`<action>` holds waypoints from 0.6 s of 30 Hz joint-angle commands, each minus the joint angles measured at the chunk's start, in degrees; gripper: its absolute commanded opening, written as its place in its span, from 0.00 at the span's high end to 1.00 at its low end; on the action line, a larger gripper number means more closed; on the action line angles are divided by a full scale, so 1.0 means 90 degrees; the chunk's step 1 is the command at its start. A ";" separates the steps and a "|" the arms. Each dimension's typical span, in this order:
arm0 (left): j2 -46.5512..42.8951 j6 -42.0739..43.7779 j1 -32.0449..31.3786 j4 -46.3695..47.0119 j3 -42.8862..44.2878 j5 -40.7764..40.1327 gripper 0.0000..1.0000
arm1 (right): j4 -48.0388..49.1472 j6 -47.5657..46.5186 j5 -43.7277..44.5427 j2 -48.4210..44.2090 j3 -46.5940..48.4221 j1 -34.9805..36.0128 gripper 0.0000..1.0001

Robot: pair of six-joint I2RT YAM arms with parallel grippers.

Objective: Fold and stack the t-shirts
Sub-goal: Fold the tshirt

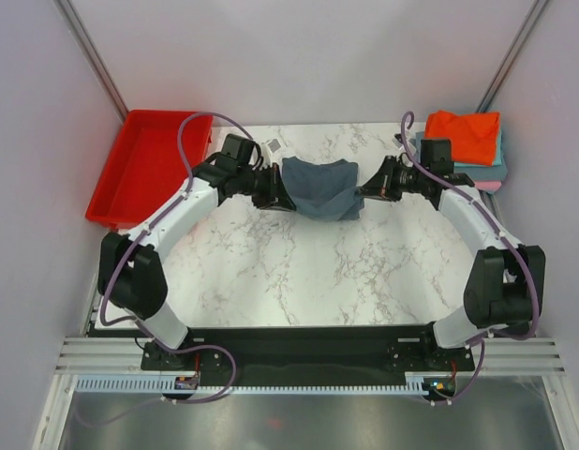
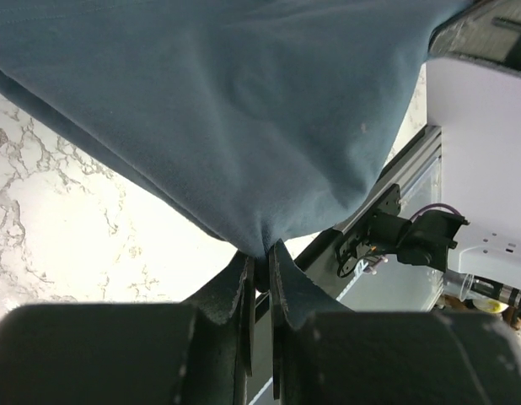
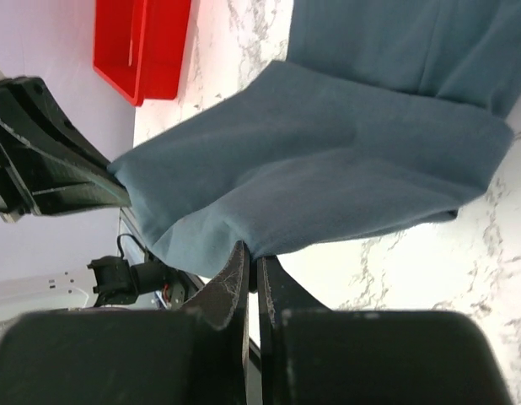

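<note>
A slate blue-grey t-shirt (image 1: pixel 319 187) hangs folded between my two grippers above the far middle of the marble table. My left gripper (image 1: pixel 282 195) is shut on its left edge, the cloth (image 2: pixel 244 126) pinched between the fingertips (image 2: pixel 262 253). My right gripper (image 1: pixel 364 192) is shut on its right edge, with the shirt (image 3: pixel 328 160) bunched at the jaws (image 3: pixel 254 256). An orange-red t-shirt (image 1: pixel 465 132) lies folded at the far right on top of a stack, with a teal one (image 1: pixel 486 172) and a pink edge (image 1: pixel 493 186) showing beneath it.
A red plastic tray (image 1: pixel 144 164) sits at the far left, on the table's corner, also in the right wrist view (image 3: pixel 142 46). The white marble table (image 1: pixel 299 272) stretches toward the arm bases. Grey walls close in both sides.
</note>
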 commanded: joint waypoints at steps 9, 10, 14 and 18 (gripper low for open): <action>0.1119 0.0070 0.0371 0.0031 0.0550 0.0077 0.98 | 0.0748 0.0195 0.0183 0.1177 0.0804 -0.0033 1.00; 0.1247 0.0119 0.0391 0.0031 0.0715 0.0048 0.98 | 0.0748 0.0137 0.0203 0.1313 0.0872 -0.0024 1.00; 0.2026 0.0266 0.0518 0.0031 0.1622 -0.0108 0.98 | 0.0806 0.0097 0.0291 0.1811 0.1495 -0.0033 1.00; 0.2691 0.0480 0.0606 0.0041 0.2317 -0.0313 0.98 | 0.0963 0.0088 0.0340 0.2563 0.2238 -0.0024 1.00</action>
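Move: The t-shirt's lying far part has its middle roughly 16 cm ahead of the left gripper, 6 cm to its right and 15 cm below; from the right gripper that is about 12 cm ahead, 8 cm left and 15 cm below. Both already pinch the raised near edge. The pile of folded shirts stands about 21 cm ahead and 25 cm to the right of the right gripper, the red bin some 20 cm ahead and 32 cm to the left of the left gripper. Keep the t-shirt's raised edge pinched in both grippers and carry it over towards the lying far part. Sink the left gripper first, then sweep it forward, about 9 cm forward and 6 cm down in all; take the right one forward just as far, dipping some 4 cm early on. Hold the wrists nearly steady. ##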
